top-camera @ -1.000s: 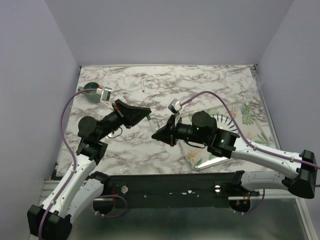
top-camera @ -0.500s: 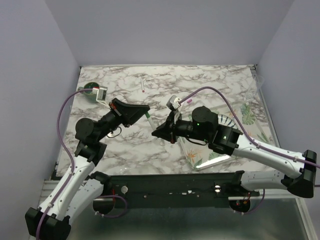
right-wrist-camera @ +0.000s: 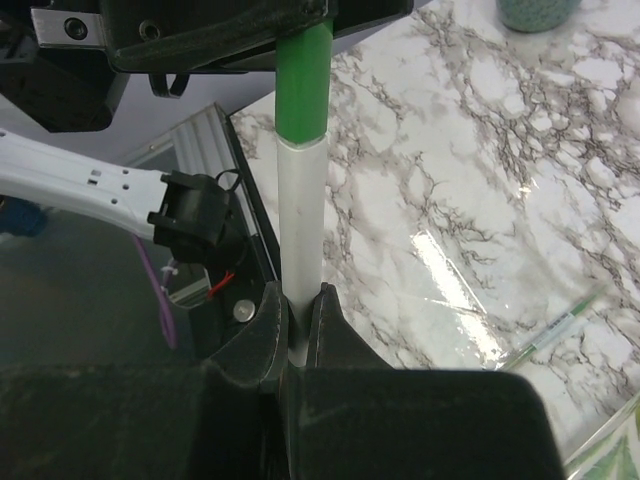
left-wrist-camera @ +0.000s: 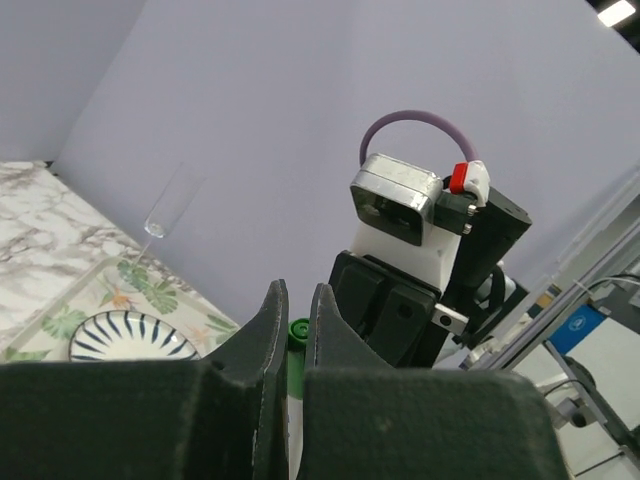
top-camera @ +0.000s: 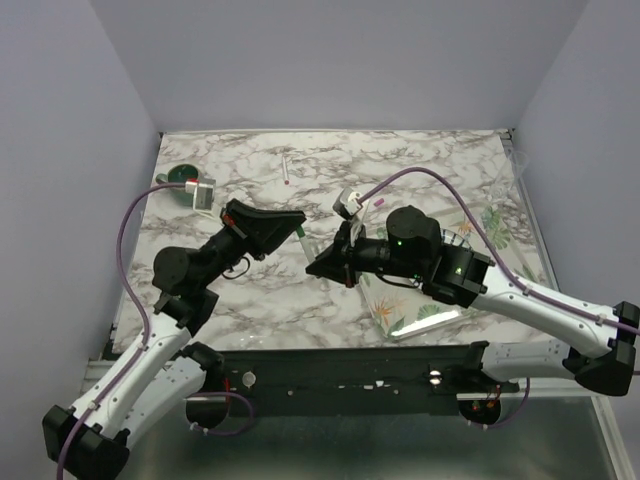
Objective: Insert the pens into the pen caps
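A white pen [right-wrist-camera: 300, 220] is held at a slant in my right gripper [right-wrist-camera: 298, 300], which is shut on its lower barrel. A green pen cap [right-wrist-camera: 303, 85] sits on the pen's upper end, flush with the barrel. My left gripper [left-wrist-camera: 296, 300] is shut on that green cap [left-wrist-camera: 296, 335]. In the top view the two grippers face each other over the table's middle, left gripper [top-camera: 296, 222] above right gripper [top-camera: 314, 266], with the pen [top-camera: 303, 242] bridging them. A second pen [top-camera: 287, 170] with a red end lies far back. A thin green-tipped pen [right-wrist-camera: 560, 325] lies near the tray.
A green mug [top-camera: 180, 180] stands at the back left of the marble table. A clear tray [top-camera: 500, 240] with leaf print holds a striped plate [left-wrist-camera: 130, 340] on the right. Purple cables loop above both wrists.
Both grippers have stayed shut on the pen and cap. Both grippers have risen slightly together, and the left arm's elbow has shifted a little.
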Robot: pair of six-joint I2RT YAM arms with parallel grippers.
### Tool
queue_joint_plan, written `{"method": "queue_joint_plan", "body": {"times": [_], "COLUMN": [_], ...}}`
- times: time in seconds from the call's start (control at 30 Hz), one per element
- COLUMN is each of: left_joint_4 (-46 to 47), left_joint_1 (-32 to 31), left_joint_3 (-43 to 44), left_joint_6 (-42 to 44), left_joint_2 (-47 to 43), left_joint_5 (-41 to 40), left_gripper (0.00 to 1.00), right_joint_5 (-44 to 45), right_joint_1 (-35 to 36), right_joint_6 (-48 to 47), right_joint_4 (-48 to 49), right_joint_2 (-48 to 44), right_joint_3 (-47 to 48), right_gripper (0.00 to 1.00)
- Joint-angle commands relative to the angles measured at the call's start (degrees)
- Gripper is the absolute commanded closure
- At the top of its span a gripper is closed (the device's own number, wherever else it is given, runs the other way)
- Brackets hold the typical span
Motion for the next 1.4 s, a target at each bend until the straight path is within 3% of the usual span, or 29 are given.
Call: {"method": "queue_joint_plan", "body": {"times": [0.0,0.13,0.27,0.4,0.6,0.97,1.1,1.37], "left_joint_4": [-5.1,-7.8,-20.0,-21.6,-17.1,-25.4,-33.1,-32.3], "left_joint_1": [-6.0,-6.9,-7.2,-7.7,-11.1,-16.6,-20.1,-20.5], "left_joint_3": [-3.5,-1.5,3.3,3.8,1.2,5.2,8.9,6.6], "left_joint_6": [-4.1,-4.3,0.6,-0.2,-5.1,3.4,10.2,13.1], "left_joint_2": [1.7,2.1,2.1,2.6,2.9,3.1,3.9,3.8], "left_joint_5": [15.0,17.0,16.9,16.9,8.7,1.0,-6.4,-7.4], "left_gripper": [1.0,1.0,1.0,1.0,1.0,1.0,1.0,1.0], "right_joint_5": [1.2,0.6,0.8,1.8,3.6,11.2,16.2,18.2], "right_joint_1": [-1.1,-1.2,-1.2,-1.1,-1.1,-1.2,-1.1,-1.2], "right_joint_6": [0.5,-2.4,-5.2,-6.5,-5.6,-5.2,-5.7,-8.5], "right_joint_4": [21.7,20.0,17.4,18.4,24.7,21.7,20.4,21.0], "right_joint_2": [-3.2,-4.9,-7.1,-9.3,-7.7,-6.8,-6.1,-7.1], "right_joint_3": [6.9,8.2,8.1,5.9,7.9,12.9,13.3,12.1], "right_gripper": [0.99,0.99,0.99,0.99,0.99,0.99,0.99,0.99]}}
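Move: The hands already hold the two parts end to end: the green cap in the left fingers lies about 5 cm ahead, 6 cm above and 1 cm to the left of the right hand. The white pen barrel in the right fingers lies about 4 cm back, 5 cm below and 1 cm to the right of the left hand. From the right hand, a loose pen lies on the table about 11 cm ahead, 2 cm right and 27 cm below, and the plate about 11 cm ahead, 30 cm right and 26 cm below. Both hands keep their grip and carry the joined cap and barrel together, away from the loose pen on the table: first up and back towards the bases, then, after a short halt, farther up and forward again, for about 5 cm of rise in all with a drift of 2 or 3 cm to the right. The right hand rolls some 10 degrees about its pointing direction, while the left hand swings slightly clockwise and then back past its starting angle, with the barrel's end still meeting the cap. ##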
